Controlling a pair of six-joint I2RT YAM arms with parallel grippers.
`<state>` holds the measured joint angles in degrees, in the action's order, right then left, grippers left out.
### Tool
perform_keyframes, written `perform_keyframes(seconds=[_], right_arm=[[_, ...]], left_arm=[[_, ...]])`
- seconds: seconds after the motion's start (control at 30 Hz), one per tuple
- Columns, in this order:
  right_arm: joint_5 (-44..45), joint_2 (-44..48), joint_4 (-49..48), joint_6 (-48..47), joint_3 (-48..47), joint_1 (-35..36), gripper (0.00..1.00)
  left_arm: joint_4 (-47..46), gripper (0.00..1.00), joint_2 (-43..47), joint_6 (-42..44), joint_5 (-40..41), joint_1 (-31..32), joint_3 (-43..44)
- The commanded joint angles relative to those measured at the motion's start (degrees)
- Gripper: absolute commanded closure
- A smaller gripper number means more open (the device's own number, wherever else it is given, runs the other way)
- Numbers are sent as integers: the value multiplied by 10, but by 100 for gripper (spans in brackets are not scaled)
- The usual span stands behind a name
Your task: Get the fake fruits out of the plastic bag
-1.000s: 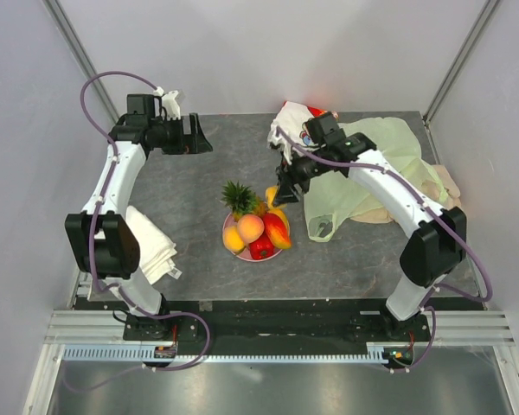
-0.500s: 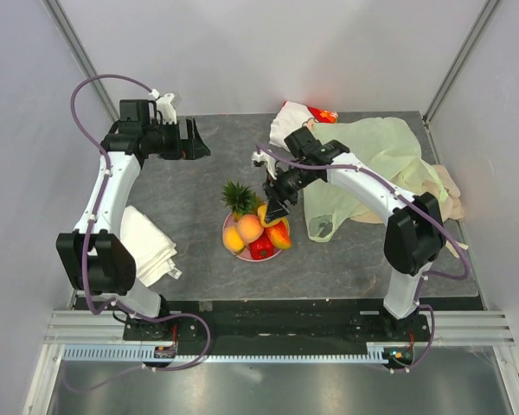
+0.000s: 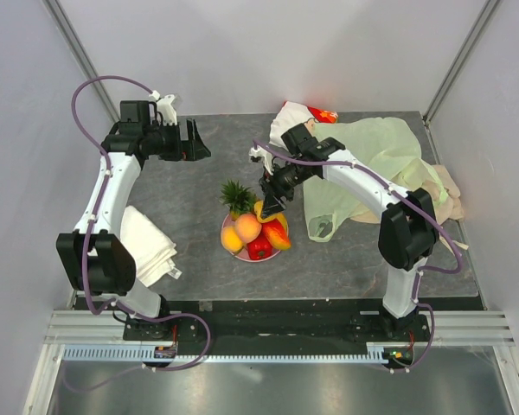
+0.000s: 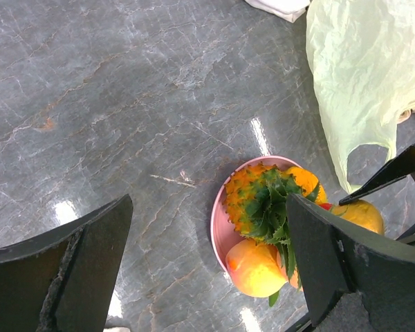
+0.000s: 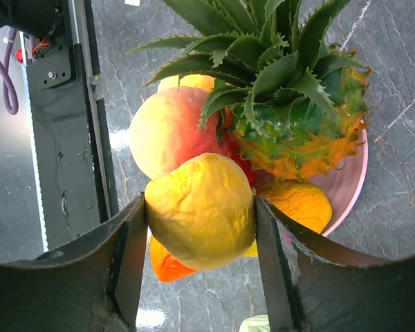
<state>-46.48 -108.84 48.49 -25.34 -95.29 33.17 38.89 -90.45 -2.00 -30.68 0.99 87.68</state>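
Note:
On a pink plate (image 3: 226,226) near the table's middle lie the fake fruits: a pineapple (image 3: 236,197), a peach (image 3: 249,227), a red pepper piece (image 3: 261,249) and a yellow-red mango (image 3: 278,233). My right gripper (image 3: 271,206) hangs just above the plate's far right side, shut on a wrinkled yellow fruit (image 5: 200,211). The right wrist view looks down past it at the pineapple (image 5: 290,104) and peach (image 5: 167,128). The pale-green plastic bag (image 3: 372,160) lies flat at the right. My left gripper (image 3: 195,138) is open with nothing in it, up at the far left, well away from the plate (image 4: 225,232).
A folded white cloth (image 3: 151,246) lies at the left edge. A white-and-red pouch (image 3: 296,112) sits at the back behind the bag. Beige cloth (image 3: 447,186) shows under the bag's right side. Walls close in the table on three sides.
My right gripper has lowered the yellow fruit a little and moved it slightly leftward over the plate. The left arm drew slightly left at first, then stayed still.

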Motion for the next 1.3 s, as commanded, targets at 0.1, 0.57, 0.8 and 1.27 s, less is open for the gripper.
perform_keyframes(seconds=[0.1, 0.57, 0.8, 1.27], right_arm=[[-9, -1, -16, -3, -14, 2, 32], [-9, -9, -1, -5, -5, 2, 2], [-5, -11, -3, -1, -9, 2, 2], [15, -30, -19, 9, -25, 1, 2]], left_arm=[[-11, 1, 14, 18, -25, -1, 1], [-10, 1, 15, 19, -31, -1, -3], [-11, 1, 14, 18, -35, -1, -2], [-11, 1, 14, 34, -40, -1, -6]])
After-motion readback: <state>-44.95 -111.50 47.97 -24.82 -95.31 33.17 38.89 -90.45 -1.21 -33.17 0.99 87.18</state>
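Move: The right hand holds the yellow fruit right at its finger pads, over the fruit pile. The pink plate's middle lies some 3 cm back, 2 cm left and 8 cm below. The peach is about 3 cm back, 5 cm left and 4 cm down, the pineapple 3 cm ahead and 6 cm left, the red mango 4 cm back and 3 cm right, a little lower. From the left hand the plate is roughly 16 cm back, 15 cm right, 17 cm down. Staying in place over the pile, the right hand opens its fingers from about two-thirds to nearly full width and lets go of the yellow fruit. Then it eases down some 2 cm with its wrist held steady, the wide-open fingers sinking on either side of the fruit, the farther finger close against it. ##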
